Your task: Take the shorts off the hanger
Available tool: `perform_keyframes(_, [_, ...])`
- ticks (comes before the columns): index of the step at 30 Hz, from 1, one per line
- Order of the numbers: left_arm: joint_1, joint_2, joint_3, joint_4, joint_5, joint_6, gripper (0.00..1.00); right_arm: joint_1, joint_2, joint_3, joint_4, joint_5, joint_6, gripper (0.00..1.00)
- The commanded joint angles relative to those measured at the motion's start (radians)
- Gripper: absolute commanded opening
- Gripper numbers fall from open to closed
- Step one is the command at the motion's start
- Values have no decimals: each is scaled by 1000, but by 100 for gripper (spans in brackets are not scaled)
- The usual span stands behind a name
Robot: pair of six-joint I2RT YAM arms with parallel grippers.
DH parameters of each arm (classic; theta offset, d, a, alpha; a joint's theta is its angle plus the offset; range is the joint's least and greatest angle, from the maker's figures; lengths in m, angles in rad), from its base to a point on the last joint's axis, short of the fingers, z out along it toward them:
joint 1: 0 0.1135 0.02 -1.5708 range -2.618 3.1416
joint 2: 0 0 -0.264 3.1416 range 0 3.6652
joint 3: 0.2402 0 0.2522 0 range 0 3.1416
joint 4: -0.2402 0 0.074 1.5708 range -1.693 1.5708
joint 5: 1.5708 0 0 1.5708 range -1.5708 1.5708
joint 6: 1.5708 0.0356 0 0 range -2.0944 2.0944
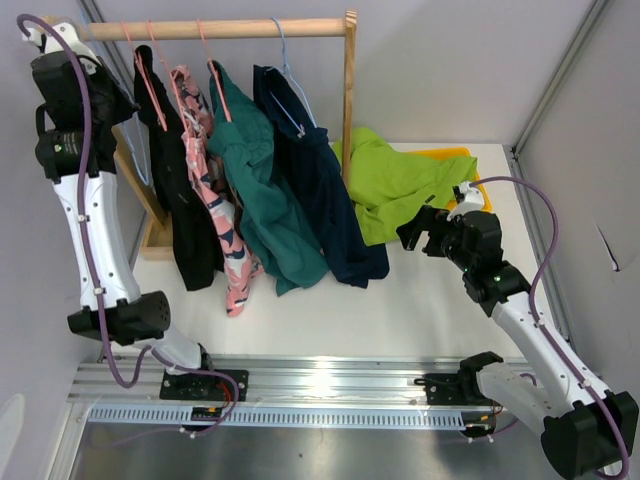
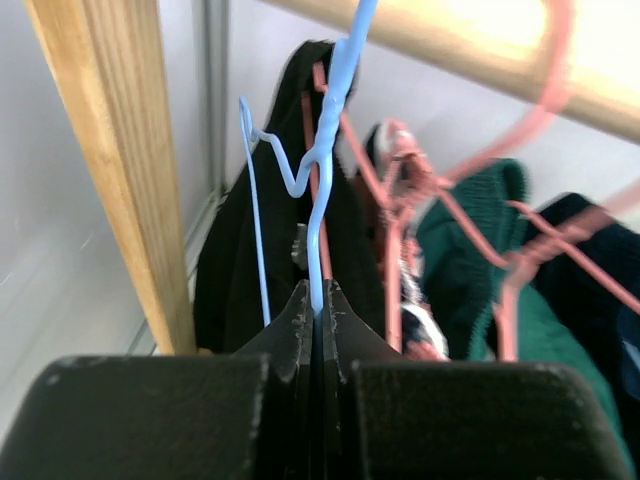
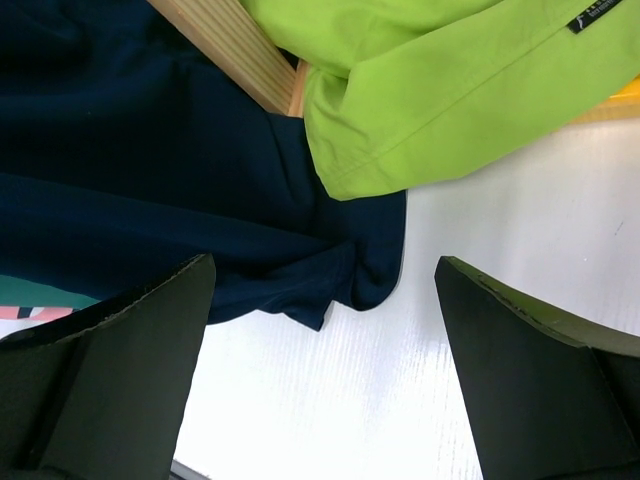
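Note:
Black (image 1: 190, 200), pink patterned (image 1: 225, 240), teal (image 1: 270, 200) and navy shorts (image 1: 320, 190) hang on wire hangers from the wooden rail (image 1: 250, 28). Lime green shorts (image 1: 400, 185) lie crumpled on the table at the right, off any hanger. My left gripper (image 2: 318, 300) is up at the rail's left end, shut on the thin wire of a blue hanger (image 2: 322, 200); the black shorts (image 2: 230, 280) hang just behind it. My right gripper (image 3: 325, 370) is open low over the table, empty, beside the navy shorts' hem (image 3: 200, 200) and the lime green shorts (image 3: 450, 90).
The rack's wooden posts (image 1: 349, 90) stand on both sides, one (image 2: 120, 170) close to my left gripper. Pink hangers (image 2: 400, 190) crowd the rail. A yellow tray (image 1: 455, 155) lies under the lime green shorts. Walls close in on the left and right.

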Motion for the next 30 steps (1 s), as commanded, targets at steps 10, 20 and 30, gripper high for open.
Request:
perform_keyframes(10, [-3,-22,-25,-70,-196,37,6,5,-39,3,28,-9,-12,99])
perform_keyframes(20, [-3,-196,-186,-36,-161,12,87,14,-116,7,-38,1,5,99])
perform_keyframes(30, [-4,-358,-266,5,-14,-40,81,42,-180,27,-118,36,10,99])
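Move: The left end of the wooden rail, where the empty blue hanger in my left hand belongs, is about 6 cm ahead, 4 cm left and 10 cm above that hand. The rack's left post is some 11 cm left and 5 cm ahead; the black shorts hang about 10 cm ahead, 3 cm right and 10 cm lower, with the pink patterned garment 8 cm right of them. From my right hand, that rail spot lies roughly 60 cm left, 18 cm ahead and 37 cm up. With my left hand I lower the blue hanger about 3 cm while easing left and slightly forward, to settle its hook on the rail, then open my fingers wide. I back away some 11 cm, dipping slightly before rising and drifting right. My empty right hand draws back about 3 cm and rises a little, staying open. ##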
